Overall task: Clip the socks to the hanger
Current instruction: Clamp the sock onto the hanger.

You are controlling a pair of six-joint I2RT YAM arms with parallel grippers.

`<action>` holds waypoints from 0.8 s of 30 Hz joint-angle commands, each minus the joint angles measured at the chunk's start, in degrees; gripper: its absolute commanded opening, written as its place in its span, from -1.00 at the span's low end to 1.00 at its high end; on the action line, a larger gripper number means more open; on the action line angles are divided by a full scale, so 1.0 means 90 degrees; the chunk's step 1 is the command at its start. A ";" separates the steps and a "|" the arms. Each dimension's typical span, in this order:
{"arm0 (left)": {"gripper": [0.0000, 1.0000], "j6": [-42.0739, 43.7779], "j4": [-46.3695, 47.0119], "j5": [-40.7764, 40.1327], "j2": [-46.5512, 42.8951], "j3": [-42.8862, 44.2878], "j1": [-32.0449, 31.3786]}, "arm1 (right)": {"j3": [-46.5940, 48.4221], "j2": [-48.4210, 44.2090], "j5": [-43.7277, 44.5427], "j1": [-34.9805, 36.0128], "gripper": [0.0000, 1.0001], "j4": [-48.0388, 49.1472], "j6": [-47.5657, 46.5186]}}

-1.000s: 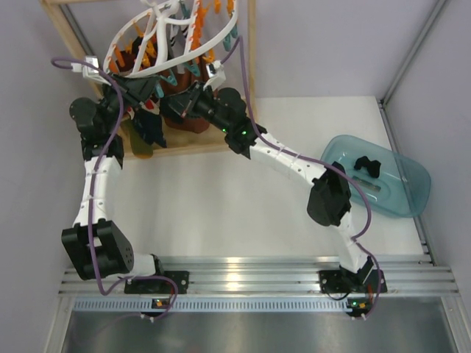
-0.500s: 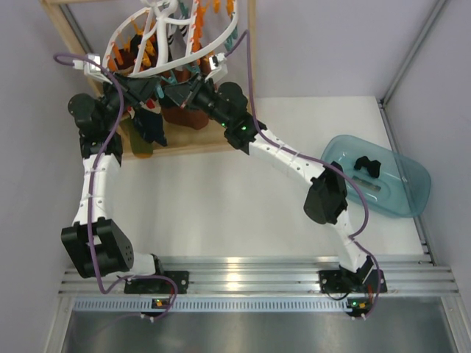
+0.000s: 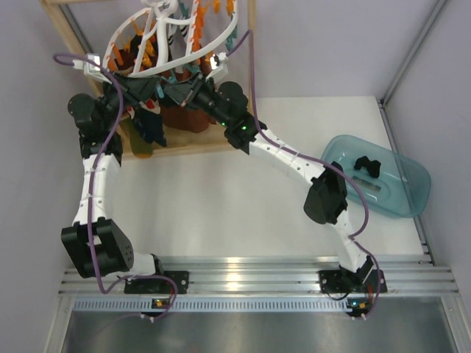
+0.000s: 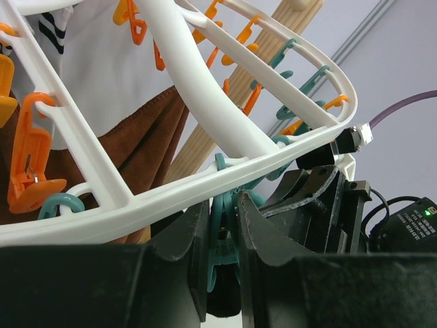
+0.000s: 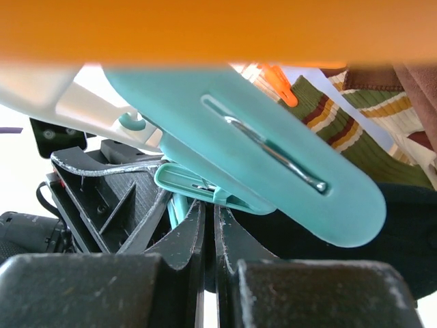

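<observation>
The white round hanger (image 3: 176,44) hangs tilted from the wooden frame, ringed with orange and teal clips. Both grippers meet under its near rim. My left gripper (image 3: 157,90) is shut on a teal clip (image 4: 222,232) that hangs from the rim (image 4: 205,116), its fingers pressing the clip's sides. A black sock (image 4: 225,301) shows just below that clip. My right gripper (image 3: 179,93) faces it and is shut on the black sock (image 5: 403,239), right under the teal clip (image 5: 198,188). Another black sock (image 3: 366,165) lies in the bin.
A teal plastic bin (image 3: 412,184) sits at the table's right edge. The wooden frame (image 3: 252,44) stands at the back. Rust-brown cloth (image 3: 188,118) and a striped green piece (image 5: 341,130) hang from the hanger. A large teal clip (image 5: 273,157) hangs close to the right wrist camera.
The right gripper has moved up and left, closer to the left gripper under the hanger rim; in the last half second both arms stay nearly still.
</observation>
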 commanded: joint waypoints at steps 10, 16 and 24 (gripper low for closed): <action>0.01 -0.0282 0.0458 0.0758 -0.0117 0.0065 -0.0092 | 0.0289 -0.0119 -0.0136 0.0028 -1.00 0.0452 0.0043; 0.19 -0.0234 0.0272 0.0388 -0.0254 0.0172 -0.0014 | 0.0045 -0.0236 -0.0126 0.0008 -0.83 0.0481 -0.0055; 0.15 -0.0214 -0.0128 0.0123 -0.0264 0.0348 0.0074 | -0.1302 -0.0939 -0.0399 -0.0119 0.03 0.0745 -0.0826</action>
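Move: The teal clip is already squeezed open between the left fingertips, practically at that hand point, with the white rim about 3 cm above it and 1 cm farther out. From the right gripper, which holds the black sock's upper edge, this clip is about 2 cm left, 1 cm ahead and 2 cm up. The next teal clip along the rim hangs about 5 cm to the right of the held clip and 2 cm farther out. Open the left fingers first to let the teal clip shut on the black sock, easing that gripper about 1.5 cm back and to the right, then partway in again. Keep the right gripper pinching the sock in place meanwhile; only afterwards open it wide and drop it straight down, some 3.5 cm, away from the clip. ##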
